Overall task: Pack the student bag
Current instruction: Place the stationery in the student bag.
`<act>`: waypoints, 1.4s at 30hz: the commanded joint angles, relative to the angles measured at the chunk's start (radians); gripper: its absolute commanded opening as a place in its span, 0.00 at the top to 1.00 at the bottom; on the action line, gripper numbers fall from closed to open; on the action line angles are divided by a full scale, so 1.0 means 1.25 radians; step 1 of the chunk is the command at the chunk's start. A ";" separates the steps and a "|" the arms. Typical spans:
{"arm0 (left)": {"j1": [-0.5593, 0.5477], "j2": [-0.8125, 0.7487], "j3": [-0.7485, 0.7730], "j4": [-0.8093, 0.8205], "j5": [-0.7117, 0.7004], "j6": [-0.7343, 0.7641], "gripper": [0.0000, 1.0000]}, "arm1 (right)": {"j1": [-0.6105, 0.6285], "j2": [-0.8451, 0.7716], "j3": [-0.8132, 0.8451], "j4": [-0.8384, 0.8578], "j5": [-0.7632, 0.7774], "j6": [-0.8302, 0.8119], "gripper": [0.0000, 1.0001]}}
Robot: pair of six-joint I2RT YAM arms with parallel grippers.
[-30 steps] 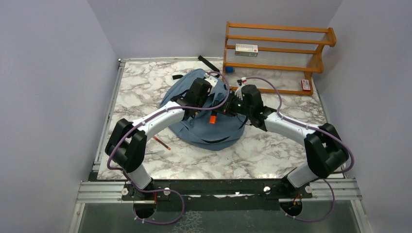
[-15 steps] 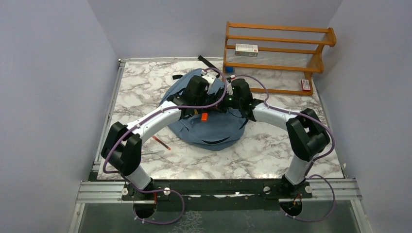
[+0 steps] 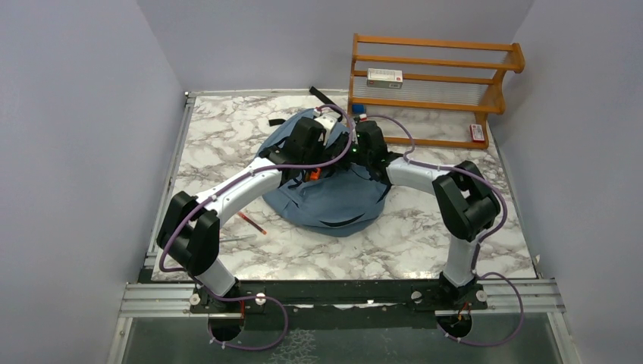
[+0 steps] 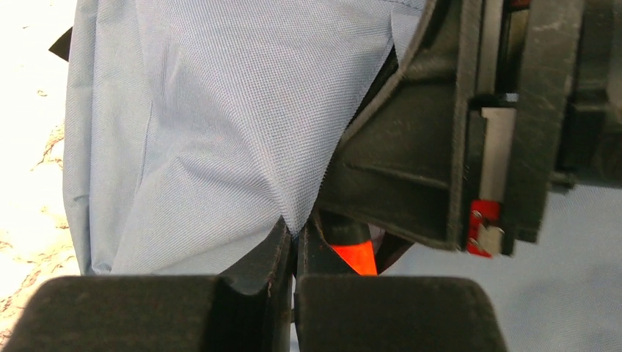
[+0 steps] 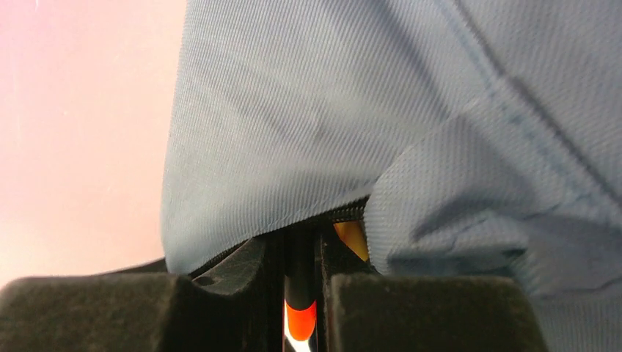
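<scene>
The student bag [image 3: 334, 199], dusty blue, lies slumped in the middle of the marble table [image 3: 425, 235]. My left gripper [image 3: 301, 170] is shut on a fold of its fabric [image 4: 220, 125] at the zipper edge and holds that edge up. My right gripper [image 3: 336, 167] is shut on a black marker with an orange band [image 5: 301, 319], its tip pushed under the lifted zipper edge [image 5: 323, 215]. The marker's orange part [image 4: 356, 258] shows just beyond my left gripper [image 4: 295, 242]. Something yellow [image 5: 352, 238] shows inside the opening beside my right gripper [image 5: 301, 249].
A wooden rack [image 3: 436, 91] stands at the back right with a white box [image 3: 384, 76] on a shelf and a small red item [image 3: 477, 133] at its foot. A red pen [image 3: 252, 222] and a thin grey one [image 3: 239, 238] lie at the front left. A black strap [image 3: 322, 95] trails behind the bag.
My right arm has swung left and forward, carrying the marker from above the bag's front in under the lifted edge. The left gripper has kept its hold and barely moved.
</scene>
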 commanded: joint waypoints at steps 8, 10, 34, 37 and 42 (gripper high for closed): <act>-0.006 -0.020 0.035 0.004 0.064 -0.019 1.00 | -0.003 0.063 0.072 0.129 0.149 -0.047 0.75; -0.006 -0.013 0.037 0.002 0.063 -0.020 1.00 | -0.003 0.067 0.083 0.118 0.109 -0.074 0.65; 0.013 -0.055 -0.003 -0.005 0.076 -0.082 0.48 | -0.003 -0.365 -0.246 0.001 0.228 -0.247 0.43; 0.020 -0.130 -0.062 -0.006 0.061 -0.113 0.43 | -0.003 -0.418 -0.281 -0.020 0.259 -0.252 0.43; 0.054 -0.310 -0.225 0.013 -0.060 -0.283 0.41 | -0.003 -0.455 -0.338 -0.009 0.291 -0.253 0.43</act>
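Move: The right hand holds the black marker with the orange cap at the bag's front pocket. The middle of the opening lies about 2 cm ahead of this hand, 1 cm left and 3 cm below. From it, the red pen on the table is some 17 cm left and 14 cm back, 12 cm down. The left hand keeps the pocket's lip pinched, the opening's middle roughly 1 cm ahead, 2 cm right and 3 cm below. Still gripping the marker, the right fingers push it forward about 4 cm into the pocket, open to let it go, then withdraw back and to the right, rising and tipping upward some 20 degrees. The left hand holds the pocket's lip nearly still, then opens, frees the cloth after the right has let go, and draws back about 4 cm, edging left and up. ##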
